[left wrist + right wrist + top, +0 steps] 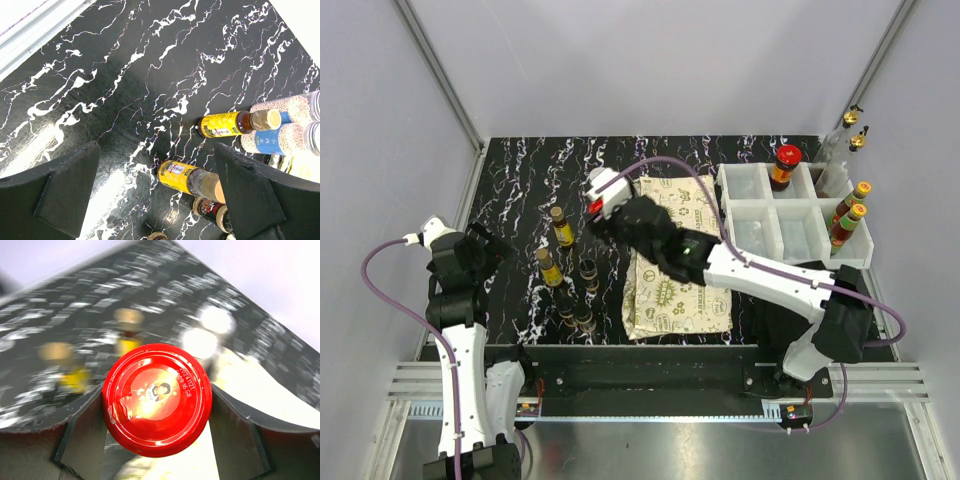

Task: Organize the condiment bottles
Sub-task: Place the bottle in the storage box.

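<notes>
My right gripper (157,407) is shut on a jar with a wide red cap (157,399), one finger on each side of the cap. From above, that jar (595,206) hangs over the dark marble table, left of the cloth. Several condiment bottles stand loose on the table: two with yellow labels (561,226) (549,266) and dark ones (589,272) (582,318). My left gripper (157,192) is open and holds nothing, above bare table left of both yellow-label bottles (190,177), with clear jars (280,140) beyond them.
White compartment bins (752,226) sit at the right, with a red-capped jar (785,165) and gold-capped bottles (847,222) in them. A cream patterned cloth (680,290) lies mid-table under the right arm. Grey walls close in the table on three sides.
</notes>
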`<act>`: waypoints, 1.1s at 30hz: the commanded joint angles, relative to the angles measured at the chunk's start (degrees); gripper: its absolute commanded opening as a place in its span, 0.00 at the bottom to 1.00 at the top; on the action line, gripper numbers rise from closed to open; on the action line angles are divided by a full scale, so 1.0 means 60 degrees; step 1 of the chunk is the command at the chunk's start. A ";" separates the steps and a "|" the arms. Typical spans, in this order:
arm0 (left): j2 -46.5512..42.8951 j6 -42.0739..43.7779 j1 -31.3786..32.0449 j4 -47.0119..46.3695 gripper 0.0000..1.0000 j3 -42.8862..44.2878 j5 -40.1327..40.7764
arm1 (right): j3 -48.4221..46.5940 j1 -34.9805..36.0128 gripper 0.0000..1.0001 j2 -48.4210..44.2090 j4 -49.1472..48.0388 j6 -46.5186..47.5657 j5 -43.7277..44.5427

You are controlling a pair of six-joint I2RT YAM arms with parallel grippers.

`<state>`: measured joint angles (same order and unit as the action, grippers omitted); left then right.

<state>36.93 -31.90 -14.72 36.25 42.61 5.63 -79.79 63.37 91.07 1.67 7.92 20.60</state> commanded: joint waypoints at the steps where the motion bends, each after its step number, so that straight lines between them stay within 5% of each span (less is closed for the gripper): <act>1: 0.0027 0.0160 0.0007 -0.0607 0.99 0.0003 -0.0308 | 0.0216 -0.1375 0.00 -0.1392 -0.1099 -0.0251 0.1064; 9: 0.0159 0.0146 -0.0066 -0.0680 0.99 -0.0012 -0.0527 | 0.1154 -0.4185 0.00 -0.2477 -0.0909 -0.0544 0.1093; 23: 0.0495 0.0146 -0.0139 -0.0797 0.99 0.0003 -0.0850 | 0.1243 -0.9459 0.00 -0.2141 -0.0733 -0.1861 0.0070; 33: 0.0730 0.0160 -0.0315 -0.0871 0.99 -0.0026 -0.1172 | 0.1023 -1.0986 0.00 -0.1088 -0.1127 -0.3179 -0.0913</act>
<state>41.19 -31.73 -16.16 34.15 42.59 1.15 -69.82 -0.89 83.79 4.16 -6.74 18.74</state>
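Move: In the storage box's middle back compartment is the place for the red-lidded jar already held, about 44 cm to the right of the right hand, 17 cm ahead and 22 cm down. The first red-lidded jar stands there some 4 cm farther out and 3 cm left of that place; the oil bottles are 7 cm right of it and 3 cm farther out, the sauce bottles 8 cm right and 10 cm nearer. From the left hand the place is roughly 69 cm right, 21 cm ahead and 13 cm lower. Swinging the held red-lidded jar across above the cloth, the right hand sweeps some 47 cm to the right and about 18 cm forward, nearly level, towards the box's middle back compartment, the wrist turning about 65 degrees clockwise. It slows over the box and starts to sink, fingers keeping their grip on the jar. ##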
